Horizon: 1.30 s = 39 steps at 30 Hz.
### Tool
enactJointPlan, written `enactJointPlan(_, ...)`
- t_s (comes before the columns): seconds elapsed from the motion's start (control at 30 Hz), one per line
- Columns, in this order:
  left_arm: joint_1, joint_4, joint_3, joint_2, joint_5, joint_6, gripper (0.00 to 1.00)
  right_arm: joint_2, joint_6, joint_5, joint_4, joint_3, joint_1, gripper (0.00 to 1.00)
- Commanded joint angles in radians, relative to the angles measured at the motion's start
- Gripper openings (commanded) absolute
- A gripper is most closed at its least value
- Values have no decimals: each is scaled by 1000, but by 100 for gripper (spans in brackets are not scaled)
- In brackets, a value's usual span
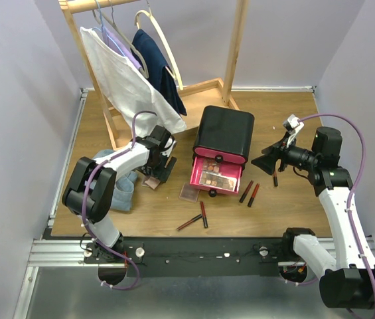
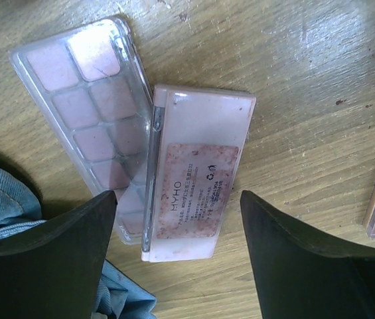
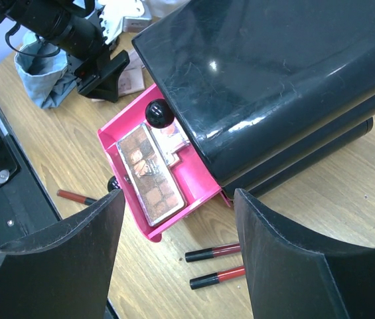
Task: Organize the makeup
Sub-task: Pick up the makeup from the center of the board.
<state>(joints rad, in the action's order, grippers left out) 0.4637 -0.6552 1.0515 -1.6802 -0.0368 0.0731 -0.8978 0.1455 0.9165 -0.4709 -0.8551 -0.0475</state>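
Note:
A pink eyeshadow palette (image 2: 197,179) lies on the wood, label side up, with a separate clear one against its left side. My left gripper (image 2: 178,199) hangs open right over it, one finger on each side, neither touching; from above the left gripper (image 1: 160,163) is by the palette (image 1: 152,181). My right gripper (image 3: 178,196) is open and holds nothing, to the right of the open pink drawer (image 3: 204,183), which holds a brown palette (image 3: 150,173). Two lip tubes (image 3: 214,253) lie below it. Another small palette (image 1: 189,193) and more lip tubes (image 1: 204,214) lie in front of the box.
The black box (image 1: 224,133) with pink drawers stands mid-table, its lowest drawer pulled out. A light blue cloth (image 1: 124,183) is bunched beside my left gripper. A wooden clothes rack (image 1: 174,93) with hanging garments fills the back left. One more lip tube (image 1: 275,176) lies under my right gripper.

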Motion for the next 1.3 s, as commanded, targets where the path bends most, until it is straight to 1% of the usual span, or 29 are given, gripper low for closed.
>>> enactJointPlan(0.0, -11, 2, 7, -38, 81, -7, 79, -4, -15, 30, 17, 18, -6, 74)
enactJointPlan(0.1, -11, 3, 4, -39, 95, -6, 73, -4, -15, 30, 17, 16, -6, 74)
enactJointPlan(0.27, -11, 17, -15, -27, 80, 10, 67, -4, -15, 30, 21, 19, -6, 74)
enactJointPlan(0.4, -10, 22, -27, -16, 54, 25, 52, -4, -15, 30, 20, 19, -8, 74)
enactJointPlan(0.57, -11, 37, -39, 25, 44, 42, 45, -3, -14, 30, 17, 19, -8, 74)
enactJointPlan(0.73, -8, 38, -51, 100, 48, 70, 43, 0, -12, 30, 18, 22, -8, 74)
enactJointPlan(0.9, 1, 58, -82, 206, 109, 106, 43, 3, -15, 30, 20, 21, -9, 74)
enactJointPlan(1.1, 55, 75, -136, 359, 172, 140, 43, 3, -17, 33, 21, 24, -9, 74)
enactJointPlan(1.13, 64, 78, -146, 407, 185, 142, 43, 3, -17, 35, 20, 24, -9, 74)
enactJointPlan(1.27, 133, 68, -151, 508, 175, 146, 43, 3, -18, 38, 23, 24, -9, 74)
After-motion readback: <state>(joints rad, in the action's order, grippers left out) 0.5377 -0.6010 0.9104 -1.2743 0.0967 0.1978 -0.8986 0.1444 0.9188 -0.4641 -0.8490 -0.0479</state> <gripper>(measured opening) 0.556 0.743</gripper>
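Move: The pink makeup box is already between my open left fingers, its middle only about 1 cm ahead and 1 cm right of my left hand, at finger height. The eight-pan palette lies beside it, some 4 cm ahead and 2 cm left of that hand. The dark square compact sits about 11 cm right and 5 cm back, and the open pink drawer about 19 cm right, level with me. From my idle right hand the box is roughly 29 cm left, 3 cm ahead and 20 cm below. I hold my left hand nearly still over the board and close the fingers until they pinch the pink box by its long sides. Keeping that grip, I lift it about 8 cm, speeding up, while drawing back and right some 4 cm each, closer to the open drawer, and the fingertips swing roughly 20 degrees outward to the right and forward. ##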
